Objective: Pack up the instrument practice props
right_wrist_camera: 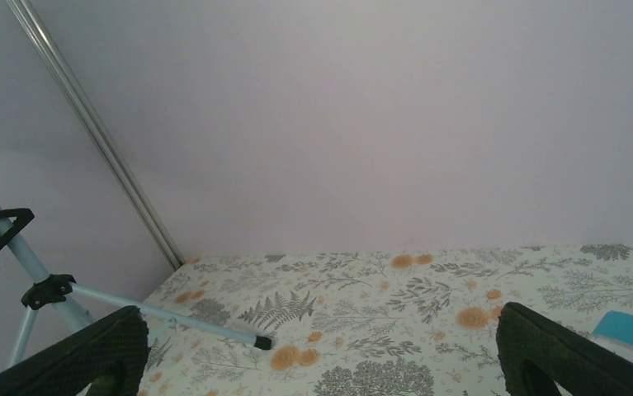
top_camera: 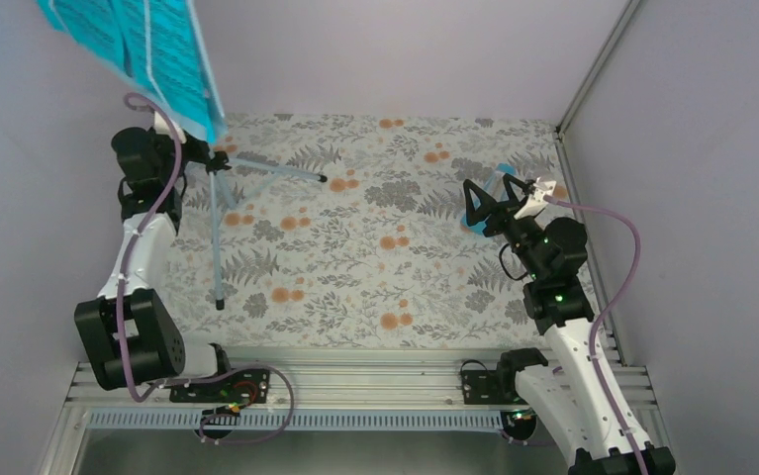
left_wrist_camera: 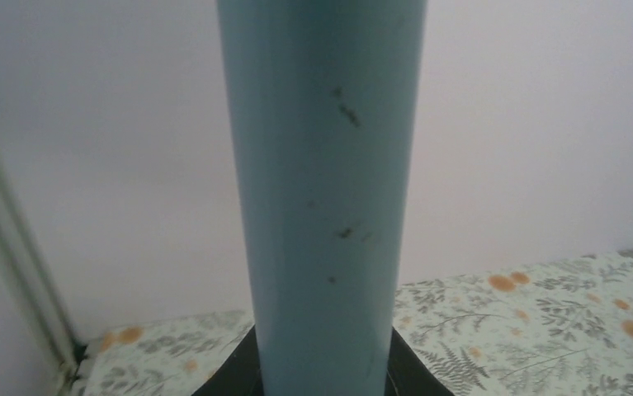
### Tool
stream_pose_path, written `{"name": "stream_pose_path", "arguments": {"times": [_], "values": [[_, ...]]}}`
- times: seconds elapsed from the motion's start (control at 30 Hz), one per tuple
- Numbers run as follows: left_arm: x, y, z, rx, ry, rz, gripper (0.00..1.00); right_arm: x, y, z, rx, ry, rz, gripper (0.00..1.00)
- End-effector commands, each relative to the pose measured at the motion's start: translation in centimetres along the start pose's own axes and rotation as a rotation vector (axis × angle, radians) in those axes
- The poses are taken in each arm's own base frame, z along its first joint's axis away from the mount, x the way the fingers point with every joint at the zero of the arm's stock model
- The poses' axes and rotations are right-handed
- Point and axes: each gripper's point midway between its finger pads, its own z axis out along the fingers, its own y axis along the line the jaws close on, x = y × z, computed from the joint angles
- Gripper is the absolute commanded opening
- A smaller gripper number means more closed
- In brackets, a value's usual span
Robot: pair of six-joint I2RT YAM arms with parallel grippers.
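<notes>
The pale blue music stand (top_camera: 219, 228) stands on its tripod legs at the far left, its desk carrying turquoise sheet-music pages (top_camera: 147, 49). My left gripper (top_camera: 202, 150) is shut on the stand's upright pole (left_wrist_camera: 321, 206), which fills the left wrist view between the dark fingers (left_wrist_camera: 234, 371). My right gripper (top_camera: 489, 203) hangs open at the far right, with nothing between its fingers (right_wrist_camera: 82, 355). A small blue metronome (top_camera: 471, 226) sits just under and beside it, showing as a blue corner (right_wrist_camera: 630, 330) in the right wrist view. One stand leg (right_wrist_camera: 172, 318) also shows there.
A floral cloth (top_camera: 375, 257) covers the table. Pale walls close it in at the back, left and right, with a metal corner post (top_camera: 593, 69) at the back right. Aluminium rails (top_camera: 355, 381) run along the near edge by the arm bases.
</notes>
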Motion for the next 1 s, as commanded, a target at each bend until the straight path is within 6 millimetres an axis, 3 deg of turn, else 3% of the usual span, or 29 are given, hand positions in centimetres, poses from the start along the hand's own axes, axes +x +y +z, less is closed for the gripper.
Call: {"name": "stream_pose_path", "arguments": {"times": [0.0,0.37,0.6,0.87,0.97], "values": [[-5.2,-5.3,-0.6,0.080,-0.153,0.143,0.02,-0.3,-0.3,-0.3,0.016,-0.014,-0.009,1.00],[-2.8,-14.6,1.1,0.084,-0.120,0.010,0.02,0.6,0.2,-0.1,-0.021,0.017,0.008,1.00],[-2.2,-22.4,1.0,0.117,-0.159,-0.084,0.02,1.2,0.5,0.0,-0.045,0.039,0.002,0.99],[-1.1,-30.0,3.5,0.149,-0.156,-0.163,0.02,2.5,0.8,0.3,-0.081,0.090,0.004,1.00],[-0.2,-31.7,4.5,0.153,-0.131,-0.184,0.02,3.2,0.7,0.4,-0.080,0.113,0.003,1.00]]}}
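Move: The left gripper already has the music stand's pole shut in its fingers, some 33 cm above the table. The clear table middle it is carried towards lies about 35 cm to its right and 5 cm farther out. The blue metronome stands roughly 66 cm to the right and 11 cm ahead, near table level. From the open right gripper, the gripped part of the pole is about 57 cm left, 15 cm ahead and level with it. Sweep the left gripper about 30 cm to the right at an even height, keeping its fingers closed on the pole, so the upright music stand travels with its blue sheets from the left side towards the table middle and the waiting right gripper. Let the wrist turn slightly clockwise, some 8 degrees, on the way. ##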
